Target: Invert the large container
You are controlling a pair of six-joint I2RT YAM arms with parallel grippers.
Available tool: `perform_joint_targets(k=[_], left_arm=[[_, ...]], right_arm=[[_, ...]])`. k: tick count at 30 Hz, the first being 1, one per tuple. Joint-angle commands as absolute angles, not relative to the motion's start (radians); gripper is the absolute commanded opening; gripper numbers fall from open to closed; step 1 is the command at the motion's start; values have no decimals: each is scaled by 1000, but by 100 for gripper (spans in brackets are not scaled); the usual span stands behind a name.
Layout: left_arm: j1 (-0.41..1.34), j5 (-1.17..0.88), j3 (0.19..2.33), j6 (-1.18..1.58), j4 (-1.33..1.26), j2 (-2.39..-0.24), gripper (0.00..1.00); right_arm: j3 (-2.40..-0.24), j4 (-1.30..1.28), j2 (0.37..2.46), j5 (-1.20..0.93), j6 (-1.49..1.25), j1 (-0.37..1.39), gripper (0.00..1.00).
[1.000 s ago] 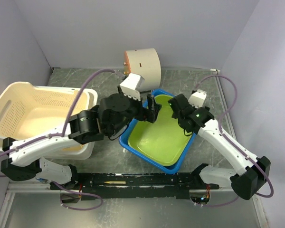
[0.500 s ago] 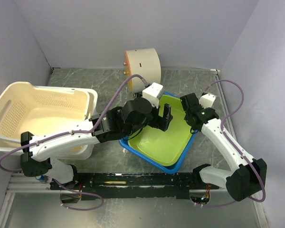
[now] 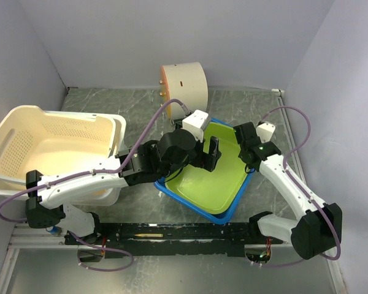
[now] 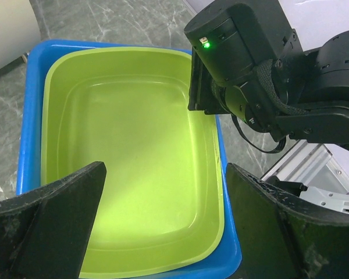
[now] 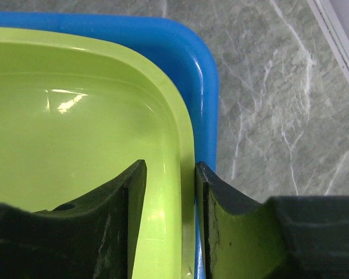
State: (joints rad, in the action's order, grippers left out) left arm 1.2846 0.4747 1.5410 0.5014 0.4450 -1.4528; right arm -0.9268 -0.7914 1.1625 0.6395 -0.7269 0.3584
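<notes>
The large blue container (image 3: 199,211) lies at the table's middle with a lime-green tub (image 3: 208,184) nested inside it. My right gripper (image 3: 244,149) is at their far right rim. In the right wrist view its fingers (image 5: 170,165) straddle that rim: one finger stands inside the green tub (image 5: 75,128) with a gap to the wall, the other rests over the blue rim (image 5: 203,64). The jaws are partly narrowed, still open. My left gripper (image 3: 210,153) hovers wide open above the green tub (image 4: 128,145), holding nothing (image 4: 163,174), with the blue rim (image 4: 32,116) showing around it.
A white perforated basket (image 3: 49,141) stands at the left, under the left arm. A cream cylinder (image 3: 185,82) lies on its side at the back wall. A black rail (image 3: 172,233) runs along the near edge. Walls close in on three sides.
The left arm shifted slightly right, lowering its open gripper over the green tub. The right gripper shifted onto the right rim and its jaws narrowed around it.
</notes>
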Motion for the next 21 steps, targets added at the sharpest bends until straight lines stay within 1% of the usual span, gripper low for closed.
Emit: perform_joint_targets(k=[1,3,6,9,10,15,18,21], left_arm=[[1285,483,1528,514,414,-1425,95],[1284,483,1528,515,416,-1427,95],[1285,479,1528,514,415,-1431,95],[1285,480,1526,510,413,-1435,95],[1285,482,1527,508,415,-1438,95],[1285,485,1537,510,427,-1445,95],[1284,494,1542,506,431,-1444,96],[1283,512,1552,496,443,-1440,96]], right_arm=[[-902,-746,1155,598,-724,343,38],[-895,-746,1153,594,-726,336,39],[-889,-752,1144,587,-737,324,43],[-876,-729,1124,573,-730,318,40],[-876,-731,1121,573,-730,315,38],[-924,-774,1103,609,-723,311,16],[-969,-806,1082,632,-708,309,0],[-1033,-834,1059,634,-688,309,0]])
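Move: Between the right hand's half-open fingers stands the green container's right rim, near its far corner, about 1 cm to the right of the hand point and 1 cm below. The middles of the green container and the blue container around it lie some 16 cm left, 4 cm back and 6 cm lower; the cream drum stands roughly 20 cm ahead and 25 cm left. From the left hand, that rim is about 7 cm ahead, 16 cm right and 20 cm below. Closing nearly shut from less than half open, the right hand's fingers pinch the green container's right rim, one finger inside the green wall and the other between it and the blue container. The hand barely travels meanwhile, easing about 1 cm right and just under 1 cm back, then rising about 1 cm at the end with no real wrist turn. ##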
